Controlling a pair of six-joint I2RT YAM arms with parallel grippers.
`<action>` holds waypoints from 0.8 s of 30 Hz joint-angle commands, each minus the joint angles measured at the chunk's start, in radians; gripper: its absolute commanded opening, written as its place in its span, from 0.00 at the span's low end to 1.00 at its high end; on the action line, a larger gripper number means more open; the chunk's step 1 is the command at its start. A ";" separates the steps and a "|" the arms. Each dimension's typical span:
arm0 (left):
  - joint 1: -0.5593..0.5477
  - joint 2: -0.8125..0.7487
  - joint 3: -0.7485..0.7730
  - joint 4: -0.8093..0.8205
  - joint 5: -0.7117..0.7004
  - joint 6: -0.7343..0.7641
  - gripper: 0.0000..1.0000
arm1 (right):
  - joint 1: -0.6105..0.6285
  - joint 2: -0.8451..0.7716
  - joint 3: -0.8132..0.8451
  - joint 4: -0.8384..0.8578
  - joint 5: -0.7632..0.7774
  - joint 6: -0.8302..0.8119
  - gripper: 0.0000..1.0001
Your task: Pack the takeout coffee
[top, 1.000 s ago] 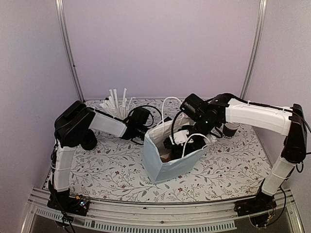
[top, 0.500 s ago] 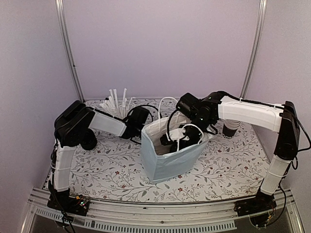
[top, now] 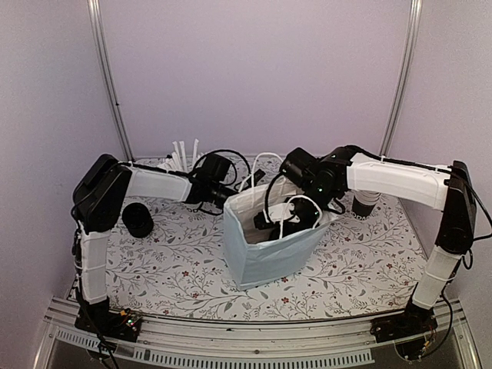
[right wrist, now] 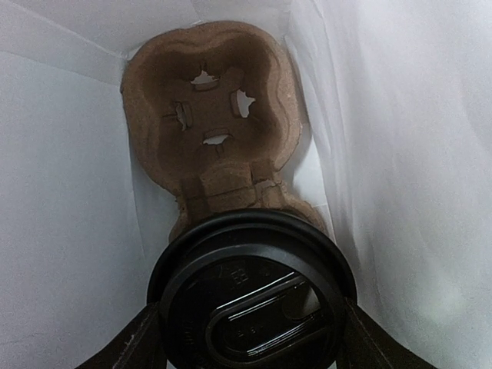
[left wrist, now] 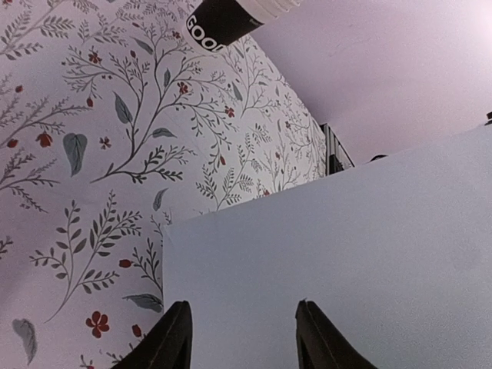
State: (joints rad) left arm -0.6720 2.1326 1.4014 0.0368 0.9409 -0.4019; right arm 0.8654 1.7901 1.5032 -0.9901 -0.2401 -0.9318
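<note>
The pale blue paper bag (top: 261,250) stands open mid-table. My right gripper (right wrist: 250,342) is down inside it, shut on a takeout coffee cup whose black lid (right wrist: 250,296) fills the gap between its fingers (right wrist: 131,346). Under the cup, on the bag's floor, lies the brown pulp carrier (right wrist: 211,115), its far hole empty. In the top view, the right gripper (top: 296,219) is partly hidden by the bag's rim. My left gripper (top: 231,196) hangs open just outside the bag's back wall, holding nothing. Another black cup (left wrist: 223,19) stands on the table beyond the bag.
A black cup (top: 138,219) sits on the floral tablecloth beside the left arm. The black cup (top: 365,204) beyond the bag stands behind the right arm. The cup of white straws (top: 183,154) is at the back left. The bag's white handles (top: 265,165) stick up.
The right gripper moved left and down inside the bag with the cup, then held still. The left arm swung back and its jaws widened a little. The bag's rim shifted.
</note>
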 commanded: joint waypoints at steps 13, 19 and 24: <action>0.074 -0.200 0.136 -0.317 -0.156 0.181 0.51 | 0.006 -0.070 0.080 -0.100 -0.006 0.081 0.86; 0.075 -0.252 0.152 -0.361 -0.184 0.193 0.52 | 0.007 -0.085 0.105 -0.100 -0.003 0.082 0.99; 0.075 -0.312 0.162 -0.403 -0.212 0.205 0.52 | 0.006 -0.089 0.179 -0.138 -0.027 0.081 0.99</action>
State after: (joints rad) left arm -0.6067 1.8896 1.5307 -0.3088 0.7612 -0.2268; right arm 0.8696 1.7378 1.6093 -1.0950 -0.2333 -0.8589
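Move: The right hand is down inside the bag with its fingers still closed on the lidded coffee cup, whose middle is about 3 cm below and 1 cm left. The drink carrier's empty well lies roughly 9 cm left of that hand, 2 cm back and 6 cm lower. From the left hand, beyond the bag's far side, the bag's middle is some 11 cm right, 10 cm back and 3 cm up; the straw cup stands about 14 cm left and 2 cm ahead. Upward go both hands. The right stays nearly still at first, then spreads its fingers from the coffee cup's sides and backs straight up off the lid by about 5 cm, still inside the bag. The left, half open, climbs some 10 cm beside the bag's far side, drifting forward and a little left as its fingertips tip up about 15 degrees. ##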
